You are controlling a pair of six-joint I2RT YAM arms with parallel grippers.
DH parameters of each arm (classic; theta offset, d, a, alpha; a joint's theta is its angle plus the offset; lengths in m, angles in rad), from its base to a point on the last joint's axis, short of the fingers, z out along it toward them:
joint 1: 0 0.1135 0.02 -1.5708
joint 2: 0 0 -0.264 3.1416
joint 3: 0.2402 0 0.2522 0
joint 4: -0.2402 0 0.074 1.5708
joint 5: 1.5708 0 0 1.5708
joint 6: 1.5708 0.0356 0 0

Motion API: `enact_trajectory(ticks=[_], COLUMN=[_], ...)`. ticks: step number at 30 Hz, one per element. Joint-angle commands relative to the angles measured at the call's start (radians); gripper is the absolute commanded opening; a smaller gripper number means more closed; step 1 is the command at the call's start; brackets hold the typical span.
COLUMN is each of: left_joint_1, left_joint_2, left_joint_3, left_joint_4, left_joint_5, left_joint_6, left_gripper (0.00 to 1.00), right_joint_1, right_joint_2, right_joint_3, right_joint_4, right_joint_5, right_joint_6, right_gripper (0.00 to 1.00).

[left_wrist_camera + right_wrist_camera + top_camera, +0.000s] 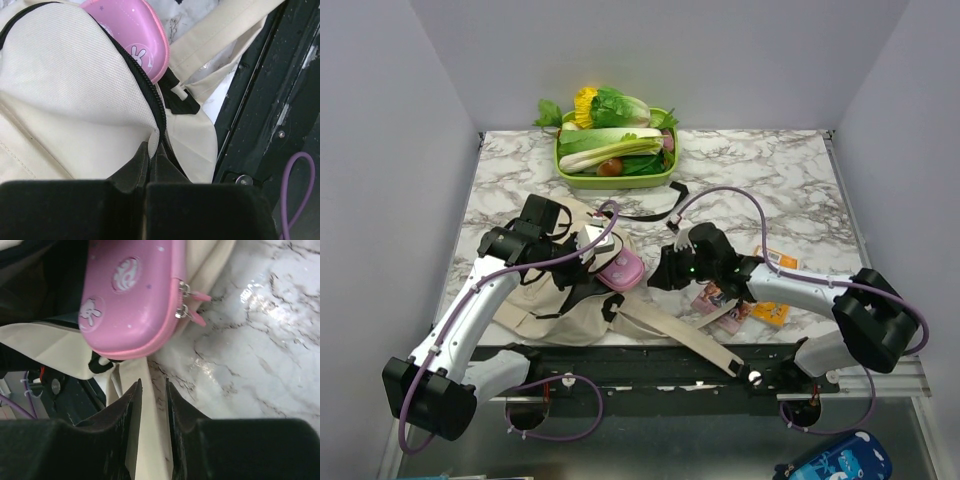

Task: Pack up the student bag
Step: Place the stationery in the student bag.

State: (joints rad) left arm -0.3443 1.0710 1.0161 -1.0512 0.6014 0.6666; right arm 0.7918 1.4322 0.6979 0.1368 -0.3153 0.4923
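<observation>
The student bag [545,300] is a beige canvas backpack lying at the table's near left, with a long strap [680,335] trailing right. My left gripper [592,252] is shut on the bag's zipper edge [156,107], pinching the cream fabric between its fingers [154,145]. A pink pencil case [620,268] sits at the bag's opening, partly over the cream fabric [65,75]. My right gripper [657,274] hovers just right of the case. Its jaws [152,385] stand a narrow gap apart with nothing between them, above the strap [147,445]; the pink case [135,295] lies just ahead.
A green tray [570,180] of vegetables stands at the back centre. Picture cards [720,298] and an orange packet [775,262] lie under my right arm. A black strap [650,212] curls behind the bag. The black rail [650,365] runs along the near edge.
</observation>
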Motion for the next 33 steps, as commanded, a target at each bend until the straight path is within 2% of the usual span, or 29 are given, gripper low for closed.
enact_trajectory(ticks=[1,10,15,31,33], left_joint_1=[-0.002,-0.002,-0.002,-0.002,-0.002], left_joint_2=[-0.009,-0.013,-0.014,-0.011,-0.009], left_joint_3=[-0.008,-0.01,0.006,0.013,0.01], left_joint_4=[0.079,0.063,0.043,-0.007,-0.006], left_joint_5=[-0.026,-0.009,0.001,0.047,0.047], left_joint_6=[-0.038,-0.016,0.005,0.071,0.073], left_gripper=[0.0,0.0,0.0,0.0,0.0], right_joint_1=[0.017,0.02,0.02,0.04,0.041], right_joint_2=[0.054,0.227,0.339,0.596,0.637], right_joint_3=[0.049,0.199,0.35,0.659,0.721], right_joint_4=[0.096,0.116,0.093,0.072,0.052], right_joint_5=[-0.005,-0.013,-0.025,-0.024,-0.037], right_joint_6=[-0.026,-0.011,-0.008,0.04,0.04], right_gripper=[0.32,0.3,0.3,0.3,0.33])
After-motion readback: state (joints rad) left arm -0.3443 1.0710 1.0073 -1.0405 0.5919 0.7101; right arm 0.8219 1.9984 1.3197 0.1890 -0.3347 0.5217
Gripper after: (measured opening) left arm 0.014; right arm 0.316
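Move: Just left of the right hand, the pink pencil case pokes out of the bag; its middle lies about 9 cm left, 5 cm ahead and slightly lower. The bag mouth is around 13 cm left and 2 ahead, the black strap buckle some 9 left, 4 back and 7 down, the magazine roughly 13 right, 3 back and 9 down. From the left hand, the case is some 11 cm right, 6 ahead and 6 below. Driving left and forward some 17 cm in all, the right hand follows the pencil case in through the bag mouth, fingers slightly parted throughout and ahead of the palm, pushing on the case's zip end; it rises a couple of centimetres late on, then begins to sink. The left hand stays put, keeping its pinch on the zipped rim of the bag. ##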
